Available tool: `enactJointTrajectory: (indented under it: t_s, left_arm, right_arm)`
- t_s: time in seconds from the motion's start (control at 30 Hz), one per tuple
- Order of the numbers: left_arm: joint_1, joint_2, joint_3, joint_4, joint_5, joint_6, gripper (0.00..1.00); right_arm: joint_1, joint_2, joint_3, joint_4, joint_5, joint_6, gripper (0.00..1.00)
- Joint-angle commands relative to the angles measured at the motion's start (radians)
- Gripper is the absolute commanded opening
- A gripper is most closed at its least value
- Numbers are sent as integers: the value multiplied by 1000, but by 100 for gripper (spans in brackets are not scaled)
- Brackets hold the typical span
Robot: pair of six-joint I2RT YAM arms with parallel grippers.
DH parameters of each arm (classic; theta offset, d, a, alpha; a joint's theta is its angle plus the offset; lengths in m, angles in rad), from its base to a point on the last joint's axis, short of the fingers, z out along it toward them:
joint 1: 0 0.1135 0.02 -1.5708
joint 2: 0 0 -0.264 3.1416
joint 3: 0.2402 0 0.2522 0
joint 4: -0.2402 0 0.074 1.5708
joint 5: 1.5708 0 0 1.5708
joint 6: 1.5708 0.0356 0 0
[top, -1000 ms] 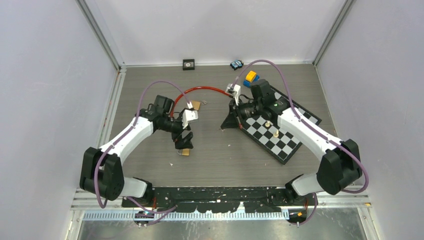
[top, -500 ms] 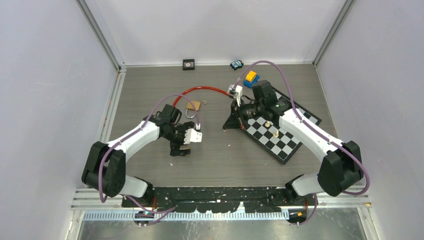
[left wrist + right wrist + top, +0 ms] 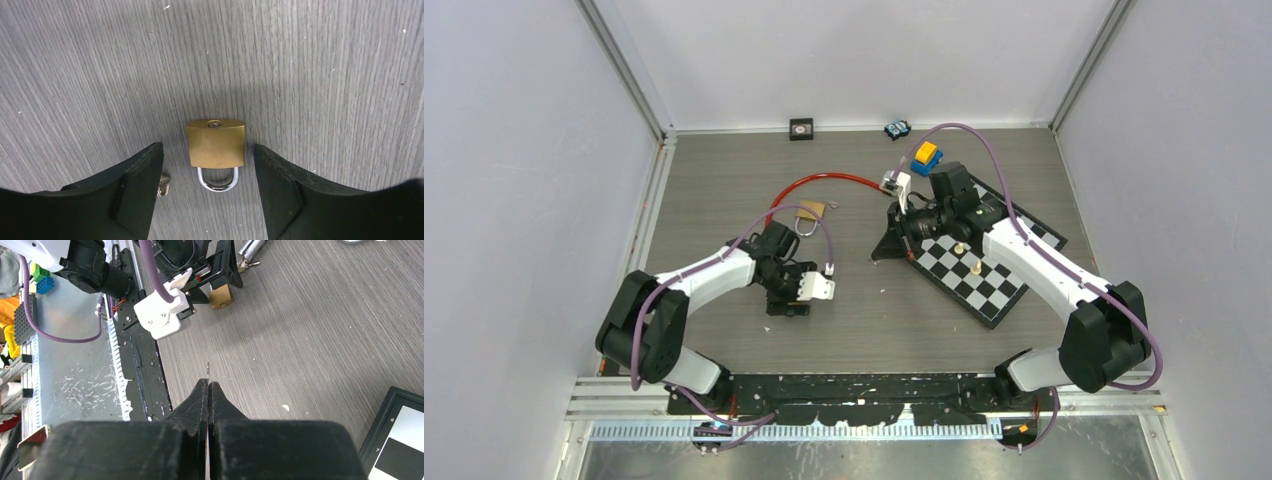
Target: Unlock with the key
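A brass padlock (image 3: 216, 144) lies flat on the grey table, its steel shackle (image 3: 217, 180) pointing toward my left wrist. My left gripper (image 3: 207, 146) straddles it, open, with a gap between each finger and the lock body. A small bunch of keys (image 3: 163, 184) peeks out beside the left finger. In the right wrist view the same padlock (image 3: 220, 296) shows under the left gripper. My right gripper (image 3: 208, 382) is shut, and the key's thin blade (image 3: 208, 369) sticks out from its tips. It hovers right of centre (image 3: 876, 252).
A chessboard (image 3: 1009, 290) with two pieces lies under the right arm. A red cable (image 3: 824, 180) arcs past a second padlock (image 3: 809, 212) behind the left arm. A yellow and blue block (image 3: 925, 156) and two small objects (image 3: 801, 128) sit near the back wall.
The left arm swung nearer and came down over the padlock, and its jaws have narrowed around it. The right arm has stayed nearly still.
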Motion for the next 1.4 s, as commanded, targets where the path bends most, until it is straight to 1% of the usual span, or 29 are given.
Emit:
enactJointTrajectory:
  t_s: [0.0,0.13,0.2,0.4,0.47,0.5,0.57,0.63,0.7,0.77,0.83,0.97,1.07,1.2,1.33,1.37]
  left_arm:
    - [-10,10,-26,40,-34,-27,67]
    - [-11,26,-33,46,-42,-46,57]
    - [-11,30,-36,47,-37,-52,49]
    - [-12,11,-40,42,-20,-86,29]
    - [-11,-9,-32,30,-5,-94,20]
    - [-11,-21,-25,20,7,-97,14]
    - [-11,-47,-5,-5,46,-111,5]
    - [-9,-79,19,-40,115,-113,0]
    - [-2,-111,43,-84,216,-94,0]
    - [9,-133,70,-138,349,-47,0]
    - [17,-134,112,-184,434,-22,0]
    - [25,-61,241,-327,570,28,0]
    - [34,21,335,-471,689,95,0]
    - [35,85,404,-593,779,188,0]
    - [35,106,415,-623,824,206,0]
    - [35,110,417,-645,837,234,0]
  right_arm:
    - [-4,-13,0,25,-23,-8,1]
    - [-4,-11,-2,26,-20,-5,1]
    - [-4,-9,-2,28,-19,-4,1]
    - [-5,-11,-4,35,-13,0,1]
    - [-6,-17,-1,35,-9,2,1]
    - [-5,-22,1,35,-7,1,1]
    - [-6,-32,7,28,-1,-6,1]
    - [-6,-48,22,-2,8,-33,1]
    - [-6,-70,39,-39,14,-69,1]
    - [-3,-103,58,-81,23,-115,1]
    - [10,-140,68,-111,47,-158,1]
    - [64,-195,94,-165,112,-237,1]
    - [153,-221,124,-231,203,-325,1]
    - [239,-247,145,-274,258,-385,1]
    - [329,-251,165,-317,319,-439,1]
    - [350,-249,169,-325,335,-455,1]
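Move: The small padlock lies on the table between the open left fingertips, its middle about 1 cm below and 1 cm back of the hand point. The red cable lock's keyed end is some 5 cm ahead and 3 cm left of the left hand; the big padlock is about 20 cm ahead and 3 cm right of the left hand. From the shut right gripper the small padlock lies roughly 17 cm left, 4 cm back and 18 cm below. Close the left fingers onto the sides of the small padlock's body, then lift it about 12 cm while carrying it some 8 cm right and a little back, swinging the fingertips rightward and back towards the base. Meanwhile keep the right gripper shut on the key and draw it 7 cm back and 6 cm up, rolling it nearly 30 degrees. ##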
